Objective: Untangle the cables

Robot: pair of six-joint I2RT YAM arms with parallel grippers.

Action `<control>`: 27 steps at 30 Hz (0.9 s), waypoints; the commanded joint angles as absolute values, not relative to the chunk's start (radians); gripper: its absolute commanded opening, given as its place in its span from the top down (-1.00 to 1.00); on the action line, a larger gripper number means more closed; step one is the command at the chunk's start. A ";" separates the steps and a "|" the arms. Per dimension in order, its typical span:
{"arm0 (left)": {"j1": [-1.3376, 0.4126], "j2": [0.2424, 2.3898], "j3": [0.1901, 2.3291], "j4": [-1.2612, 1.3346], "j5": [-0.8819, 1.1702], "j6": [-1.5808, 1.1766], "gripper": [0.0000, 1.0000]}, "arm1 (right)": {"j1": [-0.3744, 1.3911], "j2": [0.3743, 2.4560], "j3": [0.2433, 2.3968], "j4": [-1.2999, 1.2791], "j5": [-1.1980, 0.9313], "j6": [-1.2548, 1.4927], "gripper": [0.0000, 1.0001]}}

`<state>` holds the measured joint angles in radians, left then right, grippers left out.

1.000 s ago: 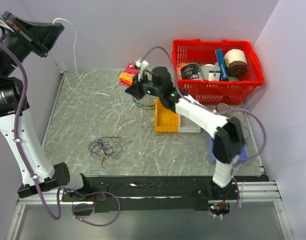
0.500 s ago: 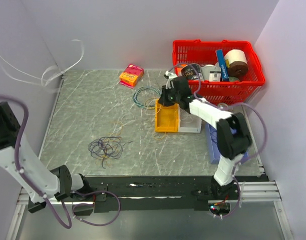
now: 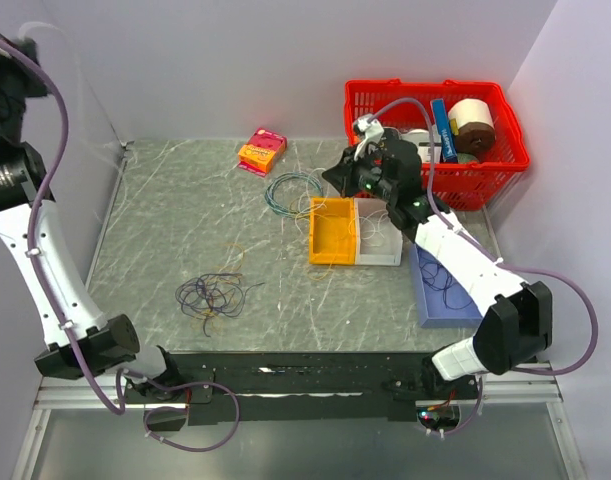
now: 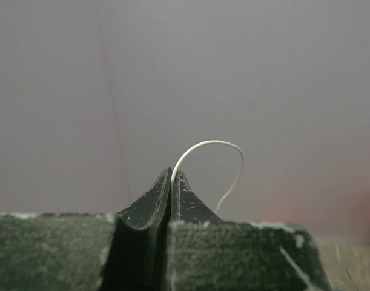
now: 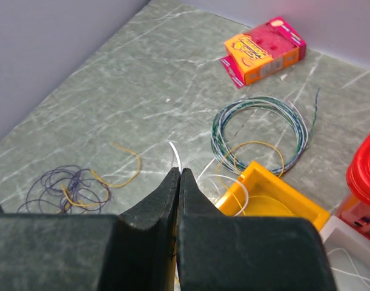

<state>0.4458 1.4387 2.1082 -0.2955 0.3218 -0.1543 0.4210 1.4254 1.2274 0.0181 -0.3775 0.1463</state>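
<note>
The cables lie as a tangle of dark purple and yellow strands (image 3: 213, 295) on the mat near the front left, also in the right wrist view (image 5: 66, 191). A loose yellow strand (image 5: 127, 171) curves beside it. My left gripper (image 4: 171, 173) is raised against the wall, shut on a thin white wire (image 4: 212, 144) that loops out of its tips. My right gripper (image 5: 179, 171) hovers by the yellow bin (image 3: 333, 230), shut, with a white wire end (image 5: 175, 154) sticking out of its tips. Another white strand (image 5: 236, 182) hangs over the bin's rim.
A round blue-green wire coil (image 3: 290, 190) lies left of the right gripper. A pink and orange box (image 3: 261, 150) sits at the back. A white bin (image 3: 380, 245), a blue tray (image 3: 445, 290) and a full red basket (image 3: 435, 130) stand to the right.
The right gripper has drawn back to the right, from beside the pink box to the yellow bin. The left arm sank a little and moved to the far left with the white wire.
</note>
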 commanded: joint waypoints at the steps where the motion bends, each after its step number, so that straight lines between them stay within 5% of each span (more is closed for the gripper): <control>1: 0.449 1.353 1.968 -0.232 0.517 -0.169 0.98 | 0.396 1.361 1.383 -0.036 -0.353 0.118 1.00; 11: 0.446 1.238 1.599 -0.209 0.660 -0.114 0.98 | 0.229 1.263 1.598 -0.215 -0.275 0.086 1.00; 27: 0.440 1.197 1.391 -0.210 0.716 -0.094 0.98 | 0.032 1.175 1.266 -0.134 -0.301 0.149 1.00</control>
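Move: The white tray, over which the right hand will carry its white cable, lies roughly 15 cm to its right, 2 cm nearer the base and 29 cm below. The orange tray is 2 cm right and 2 cm back at that depth; the green coil is 9 cm ahead, 9 cm left; the red basket's middle is 16 cm ahead, 27 cm right, 20 cm below. From the left hand the purple tangle lies some 18 cm back, 16 cm right, 61 cm below. Both hands keep white cable pinched in shut fingers. The right sweeps about 16 cm right past the orange tray, rising some 19 cm before sinking back 8, and its fingers swing clockwise to point more forward. The left lowers its cable about 22 cm towards the table with a 5 cm drift right, tipping down and turning clockwise, slowing at the end. ##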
